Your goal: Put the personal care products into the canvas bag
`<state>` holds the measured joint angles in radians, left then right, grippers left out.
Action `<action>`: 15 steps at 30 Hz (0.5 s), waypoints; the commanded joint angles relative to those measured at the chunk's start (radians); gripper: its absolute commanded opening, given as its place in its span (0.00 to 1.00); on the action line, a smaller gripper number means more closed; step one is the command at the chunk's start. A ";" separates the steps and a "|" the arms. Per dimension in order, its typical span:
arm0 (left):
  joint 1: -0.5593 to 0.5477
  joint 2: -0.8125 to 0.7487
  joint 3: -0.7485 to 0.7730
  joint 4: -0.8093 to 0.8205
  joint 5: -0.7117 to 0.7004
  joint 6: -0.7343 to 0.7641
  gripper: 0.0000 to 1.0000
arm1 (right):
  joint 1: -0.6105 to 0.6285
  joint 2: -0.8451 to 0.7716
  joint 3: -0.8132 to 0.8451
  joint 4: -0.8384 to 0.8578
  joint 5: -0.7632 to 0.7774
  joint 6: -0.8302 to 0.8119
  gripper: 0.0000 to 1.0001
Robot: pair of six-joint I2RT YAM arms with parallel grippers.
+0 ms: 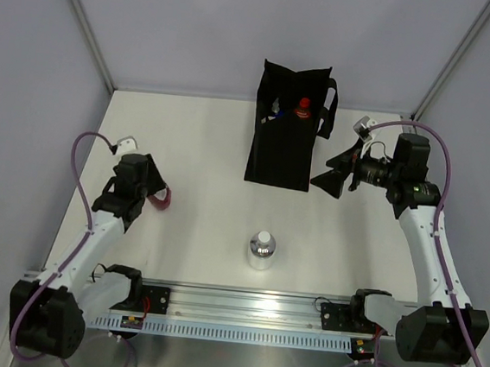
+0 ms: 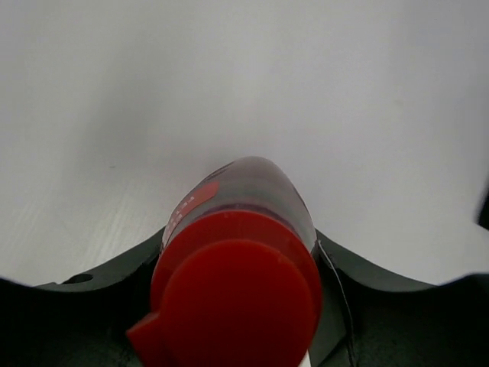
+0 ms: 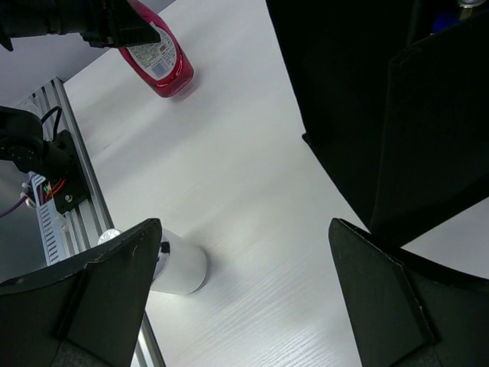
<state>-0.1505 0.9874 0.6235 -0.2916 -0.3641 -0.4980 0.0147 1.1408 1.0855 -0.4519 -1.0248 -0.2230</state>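
The black canvas bag (image 1: 281,144) stands upright at the back centre, with a red cap (image 1: 302,108) and a blue cap (image 1: 278,114) showing in its open top. My left gripper (image 1: 152,194) is shut on a red bottle (image 1: 163,199) low over the table at the left. In the left wrist view the bottle's red cap (image 2: 237,290) fills the space between the jaws. A white-capped white bottle (image 1: 261,248) stands at the front centre. My right gripper (image 1: 336,180) is open and empty just right of the bag. The right wrist view shows the bag (image 3: 359,92), the white bottle (image 3: 179,267) and the red bottle (image 3: 162,60).
An aluminium rail (image 1: 250,310) with the arm bases runs along the near edge. Grey walls close in the table at the left, back and right. A small white fitting (image 1: 125,143) sits on each gripper.
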 commanded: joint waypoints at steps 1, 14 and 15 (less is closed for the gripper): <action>-0.020 -0.118 0.108 0.233 0.353 0.035 0.03 | -0.007 -0.029 -0.010 0.053 -0.031 0.001 1.00; -0.392 0.345 0.888 0.428 0.582 -0.053 0.00 | -0.094 -0.041 -0.015 0.058 -0.041 0.005 0.99; -0.400 0.387 0.936 0.434 0.579 -0.053 0.00 | -0.101 -0.042 -0.018 0.059 -0.041 0.005 1.00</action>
<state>-0.5198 1.2896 1.3716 -0.0940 0.1677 -0.5243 -0.0624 1.1275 1.0721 -0.4309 -1.0420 -0.2230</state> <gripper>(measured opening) 0.564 0.993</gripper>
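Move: In the left hand's closed fingers is the red-capped bottle, bound for the canvas bag, whose middle lies about 38 cm to the right, 16 cm ahead and some 3 cm higher, its open mouth higher still. The silver bottle stands roughly 35 cm to the right, 16 cm back and 4 cm lower. From the empty right hand the bag is around 19 cm ahead, 11 cm left and 13 cm below. Swinging fast up and to the right, the left hand carries the red-capped bottle towards the bag, rising about 28 cm and crossing some 25 cm with a slight forward reach. On the way the wrist turns clockwise by roughly 50 degrees, tips upward and drops its left side, while the fingers keep their hold. The open right hand eases slightly to its right. ##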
